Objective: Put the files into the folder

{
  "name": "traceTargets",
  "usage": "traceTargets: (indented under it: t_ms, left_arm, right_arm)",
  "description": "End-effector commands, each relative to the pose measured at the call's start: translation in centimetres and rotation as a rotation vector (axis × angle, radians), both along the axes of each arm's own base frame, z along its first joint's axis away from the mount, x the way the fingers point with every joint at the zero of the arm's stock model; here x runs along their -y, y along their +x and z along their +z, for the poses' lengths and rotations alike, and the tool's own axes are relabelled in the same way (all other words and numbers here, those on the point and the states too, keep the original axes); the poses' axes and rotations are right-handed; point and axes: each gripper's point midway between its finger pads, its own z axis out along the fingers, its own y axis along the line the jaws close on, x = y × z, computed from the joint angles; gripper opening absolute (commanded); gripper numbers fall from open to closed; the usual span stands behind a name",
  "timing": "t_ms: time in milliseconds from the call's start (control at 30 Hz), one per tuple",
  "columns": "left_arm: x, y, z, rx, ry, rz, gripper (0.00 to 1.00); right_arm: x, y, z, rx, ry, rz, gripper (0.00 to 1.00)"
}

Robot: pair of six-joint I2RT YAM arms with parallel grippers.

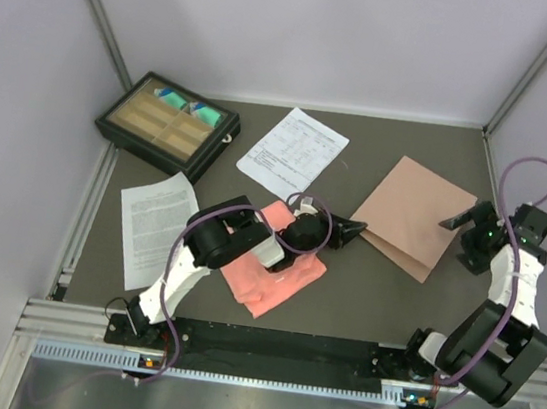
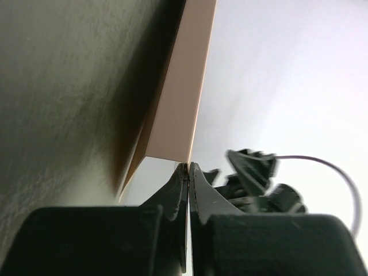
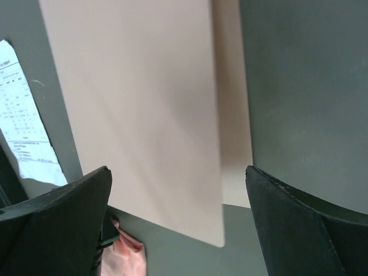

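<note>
The tan folder (image 1: 418, 214) lies right of centre on the dark table. My left gripper (image 1: 356, 231) is at its left corner, shut on the edge of the top cover (image 2: 184, 86), which runs between the jaws (image 2: 189, 165) and stands lifted off the lower leaf. My right gripper (image 1: 458, 224) hangs open over the folder's right side, with the cover (image 3: 144, 103) below it and nothing between the fingers (image 3: 178, 172). One file of dense text (image 1: 155, 224) lies at the left. The other file, with a table layout (image 1: 294, 149), lies at the back centre and shows in the right wrist view (image 3: 23, 115).
A salmon-pink folded cloth (image 1: 275, 270) lies under the left arm, its corner in the right wrist view (image 3: 123, 256). A black compartment box (image 1: 168, 125) sits at the back left. Grey walls enclose the table on three sides.
</note>
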Motion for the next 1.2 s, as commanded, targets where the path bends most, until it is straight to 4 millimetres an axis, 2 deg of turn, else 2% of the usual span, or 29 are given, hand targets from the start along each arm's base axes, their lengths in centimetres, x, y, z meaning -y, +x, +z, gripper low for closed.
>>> traceTargets:
  t_ms: [0, 133, 267, 367, 400, 467, 500, 567, 600, 633, 667, 700, 767, 800, 833, 867, 900, 933, 967, 1000, 1033, 1067, 1100, 1133, 1167]
  left_arm:
    - [-0.6, -0.1, 4.3, 0.014, -0.127, -0.039, 0.0]
    - [-0.4, -0.3, 4.5, 0.009, -0.149, -0.062, 0.0]
    - [-0.2, -0.6, 4.4, 0.007, -0.159, -0.08, 0.0]
    - [-0.2, -0.8, 4.1, 0.007, -0.153, -0.094, 0.0]
    - [-0.2, -1.1, 4.0, 0.01, -0.146, -0.108, 0.0]
    - [0.0, -1.5, 3.6, 0.016, -0.128, -0.135, 0.0]
    - [0.2, -1.7, 3.5, 0.037, -0.109, -0.152, 0.0]
    - [0.8, -2.9, 2.3, 0.028, -0.05, -0.228, 0.0]
    - [1.2, -3.3, 2.3, 0.069, -0.012, -0.266, 0.0]
    - [1.5, -4.1, 2.3, 0.089, 0.014, -0.322, 0.03]
    - [1.7, -4.7, 1.5, 0.08, 0.072, -0.366, 0.11]
    - [2.1, -5.0, 1.6, 0.163, 0.125, -0.411, 0.15]
    - [2.0, -6.3, 1.4, 0.19, 0.204, -0.496, 0.26]
    - [1.8, -6.5, 1.2, 0.253, 0.249, -0.521, 0.37]
    - [1.5, -6.8, 1.1, 0.272, 0.277, -0.541, 0.41]
    - [1.3, -7.3, 2.2, 0.308, 0.286, -0.564, 0.46]
    - [1.0, -7.6, 2.1, 0.35, 0.323, -0.589, 0.53]
    - [0.8, -7.9, 2.6, 0.381, 0.331, -0.605, 0.57]
    - [0.6, -8.7, 4.1, 0.423, 0.321, -0.639, 0.58]
    - [0.3, -9.2, 4.7, 0.464, 0.324, -0.661, 0.59]
    - [0.0, -9.7, 5.5, 0.491, 0.308, -0.671, 0.6]
    - [-0.7, -10.4, 7.2, 0.531, 0.281, -0.676, 0.61]
    - [-1.1, -11.0, 8.1, 0.561, 0.259, -0.696, 0.62]
    - [-1.4, -11.5, 9.0, 0.585, 0.243, -0.708, 0.63]
    - [-2.2, -11.6, 10.2, 0.619, 0.236, -0.707, 0.63]
  right_arm:
    - [-1.6, 0.9, -0.7, 0.068, 0.155, 0.047, 0.99]
    - [-2.2, 0.9, -2.6, 0.057, 0.204, 0.066, 0.99]
    - [-3.0, 1.5, -3.1, 0.103, 0.248, 0.088, 0.97]
    - [-3.0, 1.6, -2.5, 0.132, 0.235, 0.099, 0.86]
    - [-2.8, 1.6, -2.3, 0.143, 0.214, 0.103, 0.72]
    - [-2.5, 1.6, -1.2, 0.169, 0.168, 0.094, 0.53]
    - [-1.9, 1.3, -1.0, 0.153, 0.13, 0.077, 0.27]
    - [-1.5, 1.2, -0.1, 0.146, 0.065, 0.078, 0.15]
    - [-1.2, 1.2, 0.7, 0.13, 0.002, 0.095, 0.03]
    - [-1.0, 1.2, 1.1, 0.119, -0.029, 0.099, 0.0]
    - [-1.0, 1.2, 1.8, 0.121, -0.056, 0.11, 0.0]
    - [-0.6, 1.6, 2.9, 0.129, -0.115, 0.119, 0.0]
    - [-1.0, 1.3, 3.7, 0.111, -0.147, 0.144, 0.0]
    - [-0.4, 1.6, 5.2, 0.119, -0.206, 0.15, 0.0]
    - [-1.3, 1.3, 5.4, 0.097, -0.219, 0.183, 0.0]
    - [-1.4, 1.2, 5.8, 0.09, -0.24, 0.198, 0.0]
    - [-1.0, 1.5, 7.1, 0.095, -0.292, 0.198, 0.0]
    - [-1.6, 1.0, 7.2, 0.068, -0.303, 0.22, 0.0]
    - [-1.9, 1.0, 7.8, 0.063, -0.324, 0.235, 0.0]
    - [-1.6, 1.2, 9.2, 0.074, -0.379, 0.24, 0.0]
    - [-1.7, 1.1, 9.5, 0.053, -0.403, 0.247, 0.0]
    - [-3.2, 0.6, 9.6, 0.027, -0.421, 0.302, 0.0]
    - [-3.4, 0.8, 11.0, 0.033, -0.462, 0.319, 0.0]
    - [-3.7, 0.9, 11.0, 0.003, -0.488, 0.339, 0.0]
    - [-5.1, 0.3, 10.9, -0.031, -0.499, 0.398, 0.0]
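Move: My left hand already pinches the left corner of the folder's cover, with the folder's middle about 4 cm ahead, 11 cm to its right and 3 cm lower. From my open right hand, the folder's middle lies roughly 5 cm ahead, 11 cm left and 7 cm below. The printed form is some 14 cm ahead and 18 cm left of my left hand, and the coral cloth about 11 cm back and 20 cm left, both some 6 cm below. I dip my right hand about 5 cm and 3 cm left, rolling its left side up, pinch the cover's right edge, then raise it some 13 cm while rolling back the other way about 35 degrees. My left hand eases up slightly at first, then opens off the corner and withdraws about 9 cm back, dipping before it rises and turning clockwise. ##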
